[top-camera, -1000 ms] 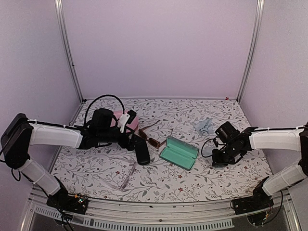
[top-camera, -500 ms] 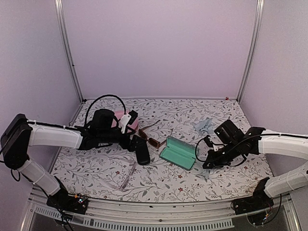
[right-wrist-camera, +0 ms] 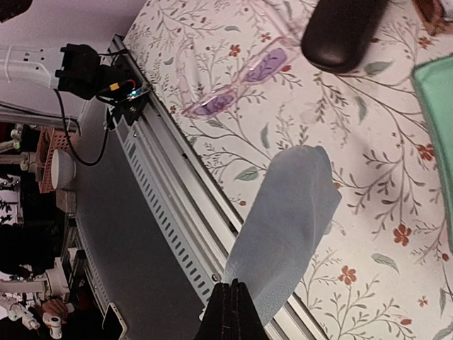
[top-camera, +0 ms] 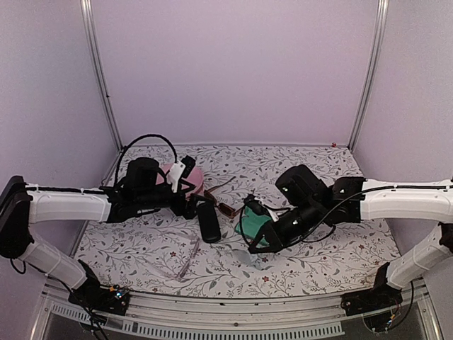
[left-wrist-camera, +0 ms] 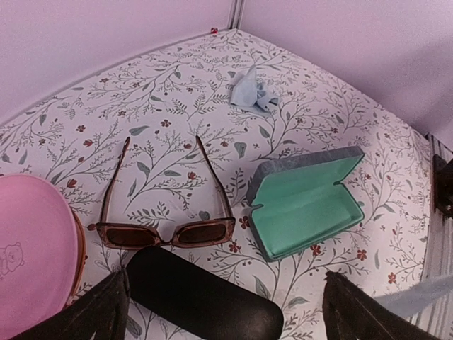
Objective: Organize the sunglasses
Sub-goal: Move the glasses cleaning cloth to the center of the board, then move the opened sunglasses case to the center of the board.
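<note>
The reddish-brown sunglasses (left-wrist-camera: 166, 232) (top-camera: 225, 207) lie unfolded, lenses against the black hard case (left-wrist-camera: 202, 297) (top-camera: 208, 223). The pale, near-transparent pair (right-wrist-camera: 241, 79) (top-camera: 185, 259) lies near the table's front edge. My left gripper (left-wrist-camera: 225, 278) (top-camera: 195, 190) hovers open above the black case, one finger on each side, holding nothing. My right gripper (right-wrist-camera: 230, 312) (top-camera: 253, 244) is shut on a grey-blue cloth (right-wrist-camera: 287, 227) (top-camera: 249, 257) that hangs from it over the front of the table, to the right of the pale pair.
An open grey-blue case with a green lining (left-wrist-camera: 304, 205) (top-camera: 245, 225) lies right of the sunglasses, partly under my right arm. A pink round case (left-wrist-camera: 32, 248) (top-camera: 192, 174) sits at the left. A second crumpled cloth (left-wrist-camera: 249, 88) lies further back. The metal rail (right-wrist-camera: 177, 205) borders the front.
My right arm has swung left across the table to the front of the green-lined case, with the cloth hanging from it. The left arm has shifted only slightly.
</note>
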Robot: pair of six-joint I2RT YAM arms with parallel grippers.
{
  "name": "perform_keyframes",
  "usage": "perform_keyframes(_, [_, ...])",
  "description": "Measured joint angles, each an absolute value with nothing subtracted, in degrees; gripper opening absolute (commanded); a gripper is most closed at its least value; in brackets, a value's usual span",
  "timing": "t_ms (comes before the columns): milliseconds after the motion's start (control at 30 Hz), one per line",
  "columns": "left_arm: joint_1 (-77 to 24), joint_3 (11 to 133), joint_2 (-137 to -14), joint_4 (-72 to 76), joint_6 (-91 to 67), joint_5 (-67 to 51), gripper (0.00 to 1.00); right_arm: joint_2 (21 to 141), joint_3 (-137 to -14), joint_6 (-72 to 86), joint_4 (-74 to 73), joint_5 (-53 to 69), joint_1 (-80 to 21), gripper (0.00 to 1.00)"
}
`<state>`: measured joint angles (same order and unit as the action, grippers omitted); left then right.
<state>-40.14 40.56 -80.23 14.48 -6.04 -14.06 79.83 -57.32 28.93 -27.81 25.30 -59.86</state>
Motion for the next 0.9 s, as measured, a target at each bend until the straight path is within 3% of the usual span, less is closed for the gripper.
perform_keyframes(200, [-40.6, 38.59, -77.97, 14.72, -5.98, -13.17, 0.95, 84.49, -59.24, 27.09, -26.85, 24.25, -62.26, 0.0])
perform_keyframes(467, [-44.12, 36.47, -77.54, 14.66, -4.69, -14.11, 0.95, 91.02, -52.36, 26.52, -30.13, 15.46, -61.04, 0.0])
perform_keyframes(900, [-53.49, 34.96, -80.77, 14.22, -4.1, -16.03, 0.93, 92.16, -50.48, 26.28, -31.57, 10.07, -55.02, 0.02])
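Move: Pinched in the right fingers, the glasses cleaning cloth hangs over bare table; the spot where its held corner is to land is about 4 cm ahead of that hand, 7 to the right and 14 below. The open green case sits 15 cm ahead and 3 right, the black case 16 ahead and 14 left. From the left hand the hanging cloth is some 17 cm back, 16 right and 5 lower, the black case 3 back, 4 right and 14 below. Swinging the cloth a last 2 cm left, the right hand turns back and plunges some 13 cm while going about 9 right, fingers tipping to point nearly straight down, then draws the still pinched corner forward 3 cm, level, near the green case. The left hand, kept wide open, comes back about 10 cm, also right and down, towards the cloth, turning roughly 15 degrees clockwise. ##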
